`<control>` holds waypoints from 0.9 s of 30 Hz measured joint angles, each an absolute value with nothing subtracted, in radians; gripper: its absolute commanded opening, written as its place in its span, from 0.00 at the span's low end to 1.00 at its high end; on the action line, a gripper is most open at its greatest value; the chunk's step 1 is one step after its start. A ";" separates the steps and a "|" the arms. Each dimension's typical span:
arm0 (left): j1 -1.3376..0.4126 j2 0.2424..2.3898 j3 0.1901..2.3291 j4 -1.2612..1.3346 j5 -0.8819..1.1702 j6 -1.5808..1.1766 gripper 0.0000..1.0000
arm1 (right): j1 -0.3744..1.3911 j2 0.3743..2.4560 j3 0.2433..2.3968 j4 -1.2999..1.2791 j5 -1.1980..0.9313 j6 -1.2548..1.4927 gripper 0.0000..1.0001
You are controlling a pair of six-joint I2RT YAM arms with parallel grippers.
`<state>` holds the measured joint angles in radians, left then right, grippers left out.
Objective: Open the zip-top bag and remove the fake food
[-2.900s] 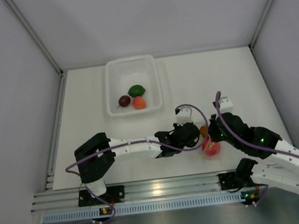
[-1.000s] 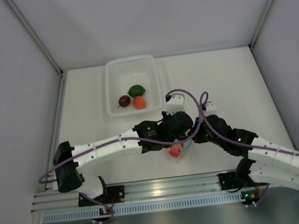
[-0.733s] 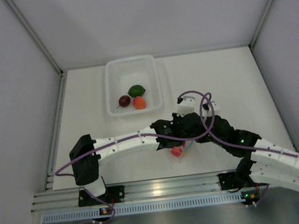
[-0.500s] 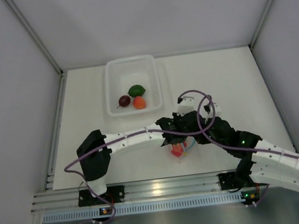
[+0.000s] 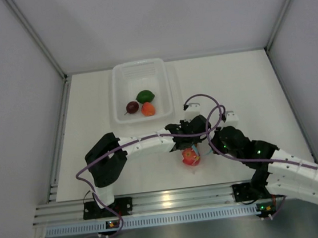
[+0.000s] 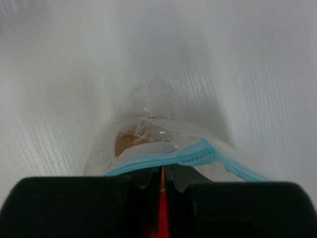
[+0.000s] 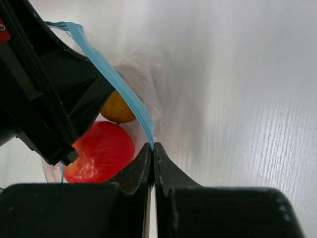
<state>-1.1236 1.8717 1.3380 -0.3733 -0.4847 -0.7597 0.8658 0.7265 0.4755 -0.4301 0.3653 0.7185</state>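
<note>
The zip-top bag [image 5: 192, 160] hangs between my two grippers near the table's front, with a red fake fruit [image 5: 190, 156] showing inside. My left gripper [image 5: 193, 144] is closed to a thin slit on one lip of the bag [image 6: 148, 126], the teal zip strip [image 6: 190, 156] lying across its fingertips [image 6: 141, 181]. A brownish-orange fruit [image 6: 126, 140] shows through the film. My right gripper [image 7: 153, 145] is shut on the other zip strip [image 7: 116, 82]. Below it sit the red fruit [image 7: 101, 151] and an orange fruit [image 7: 118, 110].
A translucent white tub [image 5: 120, 89] stands at the back of the table. It holds a green fruit [image 5: 145, 96], a dark maroon one [image 5: 132, 106] and an orange one [image 5: 148, 109]. Grey walls enclose the table on three sides.
My left arm has kept much the same pose, its wrist shifting a little over the bag. The bag with the red fruit has moved left between both grippers.
</note>
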 measured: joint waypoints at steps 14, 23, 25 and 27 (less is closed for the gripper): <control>-1.124 1.891 1.312 -0.335 -0.469 -0.776 0.44 | 0.866 0.760 0.476 -0.442 0.381 0.707 0.00; -1.115 1.896 1.311 -0.315 -0.463 -0.744 0.50 | 0.866 0.760 0.476 -0.442 0.392 0.697 0.00; -1.113 1.896 1.308 -0.312 -0.463 -0.729 0.52 | 0.866 0.761 0.476 -0.442 0.393 0.692 0.00; -1.113 1.896 1.307 -0.311 -0.465 -0.715 0.54 | 0.866 0.763 0.476 -0.442 0.393 0.690 0.00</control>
<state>-1.1133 1.8957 1.3067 -0.3115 -0.4652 -0.7151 0.8658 0.7628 0.4759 -0.4419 0.3931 0.6903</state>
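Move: The brown potato lies in the bag roughly 3 cm ahead of the left fingertips, about 1 cm to their left and 6 cm below. The red fruit is about 2 cm back from the left hand, 2 cm to its left and 5 cm down; the bag edge pinched by the right fingers is some 5 cm to the left hand's right, about level with it. From the right hand the potato lies about 3 cm ahead, 7 cm left and 7 cm down. With its fingertips already at the bag's mouth, behind the teal zip strip, the left hand sinks about 1.5 cm towards the potato and the red fruit, its tilt hardly changing, while its fingers spread from nearly shut to about half open. The right hand keeps its pinch on the zip edge and eases down about 1 cm and slightly to its own right, rolling a few degrees, holding that side of the mouth. ##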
